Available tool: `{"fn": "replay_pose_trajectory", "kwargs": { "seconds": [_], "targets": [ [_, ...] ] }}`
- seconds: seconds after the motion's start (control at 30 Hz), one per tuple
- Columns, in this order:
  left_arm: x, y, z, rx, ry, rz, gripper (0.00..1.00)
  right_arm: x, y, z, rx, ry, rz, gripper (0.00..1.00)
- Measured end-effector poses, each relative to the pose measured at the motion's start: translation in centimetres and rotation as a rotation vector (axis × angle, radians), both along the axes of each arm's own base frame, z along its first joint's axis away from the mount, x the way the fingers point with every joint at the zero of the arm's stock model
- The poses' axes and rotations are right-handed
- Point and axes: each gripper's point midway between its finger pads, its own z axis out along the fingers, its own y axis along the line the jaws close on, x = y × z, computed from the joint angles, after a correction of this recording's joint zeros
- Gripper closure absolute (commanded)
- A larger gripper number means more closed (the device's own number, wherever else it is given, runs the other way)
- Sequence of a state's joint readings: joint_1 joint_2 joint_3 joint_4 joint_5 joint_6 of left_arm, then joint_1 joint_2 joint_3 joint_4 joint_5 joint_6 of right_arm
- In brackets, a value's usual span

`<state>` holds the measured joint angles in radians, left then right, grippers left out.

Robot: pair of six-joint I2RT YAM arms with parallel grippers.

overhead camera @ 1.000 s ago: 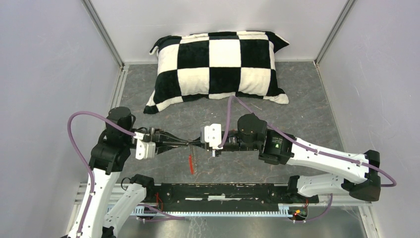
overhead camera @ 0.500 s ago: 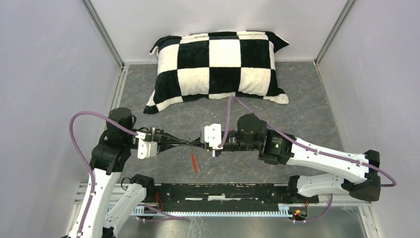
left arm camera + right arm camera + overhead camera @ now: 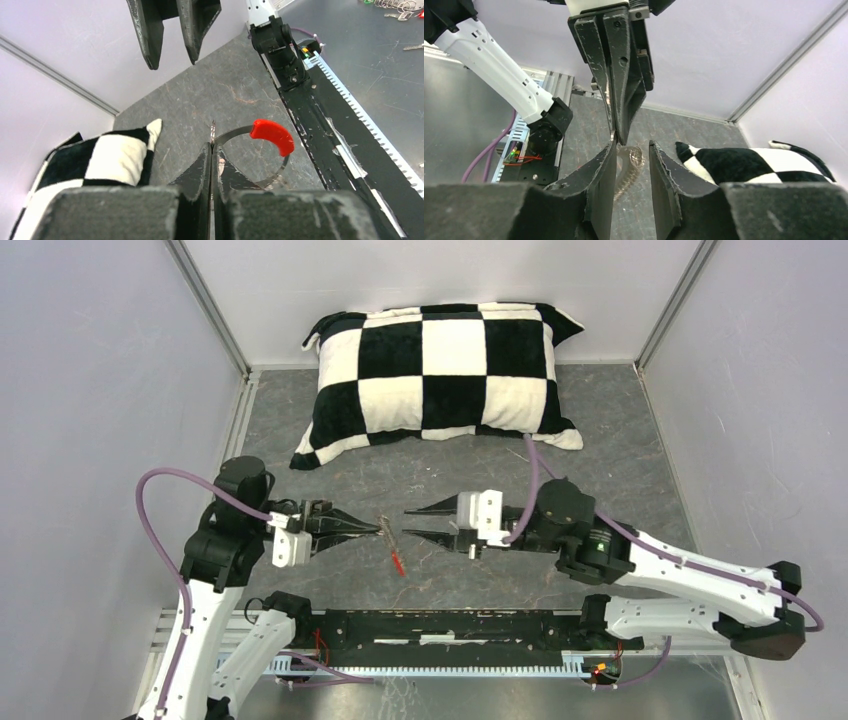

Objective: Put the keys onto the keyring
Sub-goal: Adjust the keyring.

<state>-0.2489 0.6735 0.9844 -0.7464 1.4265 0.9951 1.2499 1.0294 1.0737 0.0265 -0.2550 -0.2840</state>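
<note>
My left gripper [image 3: 377, 530] is shut on the keyring [image 3: 397, 562], which hangs from its tips above the grey floor. The left wrist view shows its jaws [image 3: 211, 146] pressed together on the thin silver wire, and the keyring [image 3: 272, 135] curves off to the right with its short red section. My right gripper [image 3: 405, 523] faces it from the right, open, tips just short of the left tips. In the right wrist view the right gripper [image 3: 632, 144] has the silvery coil of the keyring [image 3: 631, 162] showing through its gap, untouched. I cannot make out the keys in any view.
A black-and-white checked pillow [image 3: 445, 370] lies against the back wall. A black rail [image 3: 450, 630] runs along the near edge between the arm bases. Pale walls close in both sides of the grey floor [image 3: 600, 460].
The right gripper has opened and drawn back to the right, off the left gripper's tips. The left gripper has closed fully on the keyring, which now hangs from it alone.
</note>
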Motion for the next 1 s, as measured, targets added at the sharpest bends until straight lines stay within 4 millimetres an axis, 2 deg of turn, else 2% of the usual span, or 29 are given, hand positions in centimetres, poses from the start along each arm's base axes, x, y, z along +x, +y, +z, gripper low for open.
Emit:
{"fn": "replay_pose_trajectory", "kwargs": {
  "seconds": [0.1,0.2,0.37,0.5,0.83,1.0],
  "targets": [
    [-0.3,-0.1,1.0,-0.019,-0.042,-0.025,0.98,0.0,-1.5,0.7,0.048,-0.013,-0.030,0.65],
    [-0.7,-0.1,2.7,-0.049,-0.114,-0.054,0.98,0.1,-2.1,0.3,0.068,-0.017,-0.045,0.65],
    [-1.5,-0.1,5.4,-0.092,-0.238,-0.093,0.98,0.2,-1.9,-1.0,0.070,-0.018,-0.047,0.66],
    [-2.1,0.0,6.6,-0.106,-0.292,-0.101,0.98,0.1,-1.8,-0.7,0.103,-0.030,-0.035,0.66],
    [-2.6,0.1,7.2,-0.115,-0.324,-0.110,0.98,-0.4,-2.2,0.8,0.158,-0.050,-0.019,0.65],
    [-2.7,0.1,7.0,-0.111,-0.290,-0.117,0.98,-0.6,-2.1,0.8,0.158,-0.052,-0.005,0.60]
  ]
}}
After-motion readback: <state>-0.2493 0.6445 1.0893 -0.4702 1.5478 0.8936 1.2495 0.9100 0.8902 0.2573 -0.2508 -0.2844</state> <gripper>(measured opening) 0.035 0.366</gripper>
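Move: The keyring hangs from the left fingertips, which pinch its end; its middle is about 5 cm below that hand, 2 cm back and 2 cm to the right. Its red grip lies some 7 cm below the left hand, 4 cm back and 3 cm right; the open right gripper is roughly 6 cm to the right, 4 cm higher and level fore and aft. From the right hand, the keyring's middle is about 4 cm left, 2 cm back and 9 cm below. Bring the left gripper up about 7 cm and a little back, keeping its pinch on the keyring's end and rolling so its forward side lifts nearly 20 degrees, then ease to a stop. Draw the open right gripper some 2 cm farther right, clear of the keyring; dip and raise it slightly, tipping its fingers up. ##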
